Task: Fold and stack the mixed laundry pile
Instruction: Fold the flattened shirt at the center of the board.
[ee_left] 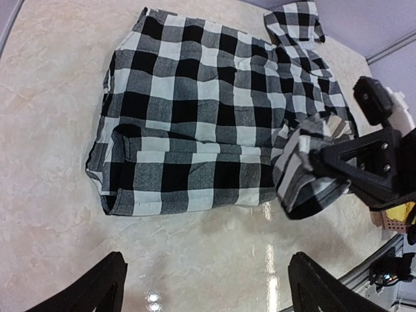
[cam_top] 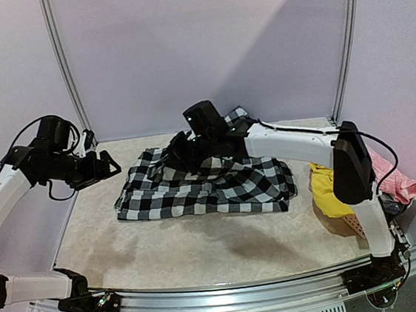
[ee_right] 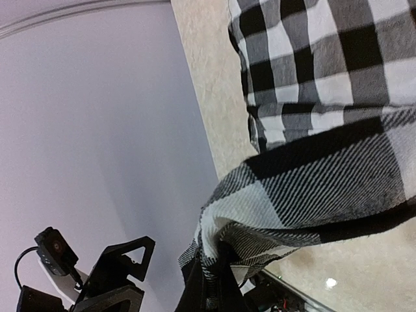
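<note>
A black-and-white checked shirt [cam_top: 219, 188] lies spread across the middle of the table. My right gripper [cam_top: 178, 153] reaches over it and is shut on a lifted fold at the shirt's far left part. The right wrist view shows that fold bunched between the dark fingers [ee_right: 218, 276]. My left gripper [cam_top: 109, 166] hovers left of the shirt, open and holding nothing. Its fingertips [ee_left: 107, 286] frame bare table just short of the shirt's hem [ee_left: 188, 195]. A yellow garment [cam_top: 327, 192] and a pink one [cam_top: 396, 179] sit at the far right.
A salmon perforated basket [cam_top: 353, 223] stands at the table's right edge under the yellow and pink cloth. The right arm's elbow [cam_top: 351, 159] rises beside it. Pale walls with metal posts [cam_top: 65, 67] close the back. A metal rail [cam_top: 230, 291] runs along the front.
</note>
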Controlling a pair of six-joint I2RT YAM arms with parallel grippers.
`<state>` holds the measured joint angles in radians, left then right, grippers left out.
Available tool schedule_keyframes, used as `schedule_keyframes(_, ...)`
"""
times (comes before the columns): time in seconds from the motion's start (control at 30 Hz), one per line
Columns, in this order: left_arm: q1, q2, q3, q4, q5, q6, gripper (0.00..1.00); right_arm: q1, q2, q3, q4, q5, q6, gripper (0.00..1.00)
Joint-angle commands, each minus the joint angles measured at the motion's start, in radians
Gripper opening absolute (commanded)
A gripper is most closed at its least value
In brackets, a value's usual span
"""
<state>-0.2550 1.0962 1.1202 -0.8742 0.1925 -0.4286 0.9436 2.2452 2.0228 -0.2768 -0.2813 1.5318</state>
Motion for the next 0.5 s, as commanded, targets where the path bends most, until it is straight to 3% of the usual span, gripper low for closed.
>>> schedule_keyframes(0.0, 0.001, -0.025, -0.020, -0.062, -0.022, 0.027, 0.88, 0.036, 0.111, 0.027, 0.147, -0.016, 0.236, 0.00)
schedule_keyframes(0.23, 0.006, -0.041, -0.037, -0.070, -0.020, 0.023, 0.88, 0.050, 0.214, 0.098, 0.204, 0.103, 0.252, 0.00)
schedule_keyframes(0.3, 0.008, -0.042, -0.050, -0.077, -0.017, 0.021, 0.88, 0.053, 0.240, 0.098, 0.230, 0.100, 0.258, 0.04)
schedule_keyframes(0.47, 0.013, -0.066, -0.104, -0.078, 0.021, -0.024, 0.88, 0.057, 0.269, 0.114, 0.268, 0.029, 0.266, 0.48)
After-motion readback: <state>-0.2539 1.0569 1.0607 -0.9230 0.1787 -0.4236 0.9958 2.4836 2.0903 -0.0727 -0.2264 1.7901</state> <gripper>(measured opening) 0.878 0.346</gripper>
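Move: The right hand already holds the lifted edge of the shirt's right side, above the near part of the shirt. The spot where it is being laid is about 7 cm to the left, level ahead, some 16 cm below. The shirt's left edge runs about 18 cm left and 5 cm ahead, the near hem about 7 cm back and level sideways, the hood roughly 25 cm to the right and 27 cm ahead. From the left hand that spot is some 10 cm right, 5 cm ahead and 18 cm below. Left and down: the right hand carries the held edge about 5 cm towards the shirt's left side, most of that early, while sinking some 8 cm towards the cloth, the wrist turning about 10 degrees. As the descent eases, its fingers open about a third and let go of the edge. The empty left hand stays open and edges back and down, about 2 cm each. ##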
